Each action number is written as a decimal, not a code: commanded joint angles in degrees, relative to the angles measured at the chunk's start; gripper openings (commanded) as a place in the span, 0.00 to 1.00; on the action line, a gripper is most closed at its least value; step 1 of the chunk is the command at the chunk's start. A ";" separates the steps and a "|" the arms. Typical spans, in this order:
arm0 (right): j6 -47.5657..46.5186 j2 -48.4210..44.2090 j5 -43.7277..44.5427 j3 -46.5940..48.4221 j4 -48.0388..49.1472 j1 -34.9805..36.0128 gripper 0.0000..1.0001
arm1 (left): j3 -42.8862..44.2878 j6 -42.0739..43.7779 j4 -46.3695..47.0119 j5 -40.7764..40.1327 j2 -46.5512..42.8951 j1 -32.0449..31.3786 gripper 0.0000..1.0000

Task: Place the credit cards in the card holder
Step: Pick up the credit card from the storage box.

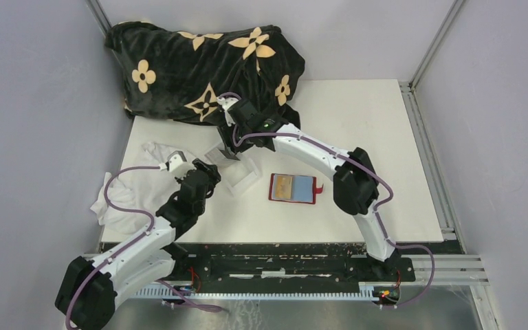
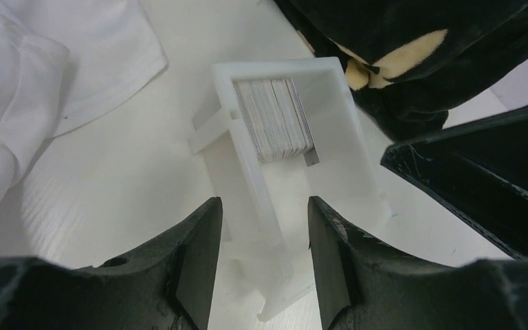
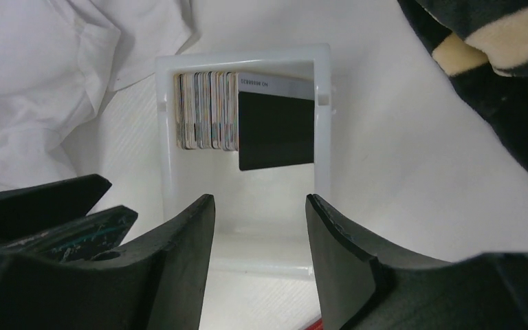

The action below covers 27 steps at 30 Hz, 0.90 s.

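A stack of credit cards [image 2: 275, 120] stands on edge in a clear plastic box [image 1: 242, 177]. In the right wrist view one card [image 3: 275, 130] with a dark face leans apart from the stack [image 3: 206, 113]. The red card holder [image 1: 272, 187] lies open to the right of the box, with an orange card [image 1: 283, 186] and a light blue card [image 1: 304, 187] in it. My left gripper [image 2: 265, 206] is open, its fingers either side of the box's near end. Over the box from the far side, my right gripper [image 3: 260, 203] is open and holds nothing.
A black blanket with tan flowers [image 1: 206, 69] is heaped at the table's back left, close behind the box. A crumpled white cloth [image 1: 134, 185] lies on the left beside my left arm. The two grippers face each other closely across the box.
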 commanded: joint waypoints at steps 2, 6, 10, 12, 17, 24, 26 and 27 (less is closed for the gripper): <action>-5.18 6.47 -1.09 9.38 -3.49 0.34 0.58 | -0.26 -2.26 5.02 7.72 2.68 3.63 0.56; -6.62 10.38 -2.13 14.60 -5.62 0.43 0.58 | -0.58 -2.86 7.53 11.93 4.97 6.88 0.56; -6.45 12.85 -3.34 17.50 -6.35 0.43 0.58 | -0.45 -2.92 9.18 14.67 7.60 8.94 0.56; -5.91 13.58 -4.06 17.69 -5.94 0.38 0.58 | -0.52 -3.00 10.14 15.50 8.50 9.67 0.55; -4.13 14.66 -6.31 18.01 -4.98 0.19 0.58 | -0.51 -3.01 11.83 16.84 10.05 11.33 0.55; -0.24 16.36 -11.35 18.86 -2.97 -1.27 0.58 | -0.66 -3.33 13.46 17.77 11.55 13.25 0.55; 0.18 17.02 -11.80 19.56 -3.19 -1.53 0.58 | -0.83 -3.48 14.17 18.25 12.22 13.74 0.55; 0.45 17.34 -11.99 19.97 -3.36 -1.61 0.58 | -0.83 -3.60 14.50 18.38 12.60 13.90 0.55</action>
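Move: The black-striped credit card leaning in the storage box is about 2 cm ahead of the right hand, 3 cm to its left and 7 cm below. From that card, the upright card row is about 2 cm back and 3 cm left, the storage box's middle 4 cm back and 3 cm right, and the open card holder 11 cm back and 20 cm right. From the left hand the striped card is some 6 cm ahead, 5 cm right and 5 cm below. Lower the right gripper about 6 cm and carry it some 4 cm left into the storage box's card end, turning it slightly counter-clockwise, fingers kept open, until the tips come close to the striped card. Meanwhile sink the open left gripper about 3 cm while easing it 3 cm forward beside the box's left side, tipping it slightly down. ##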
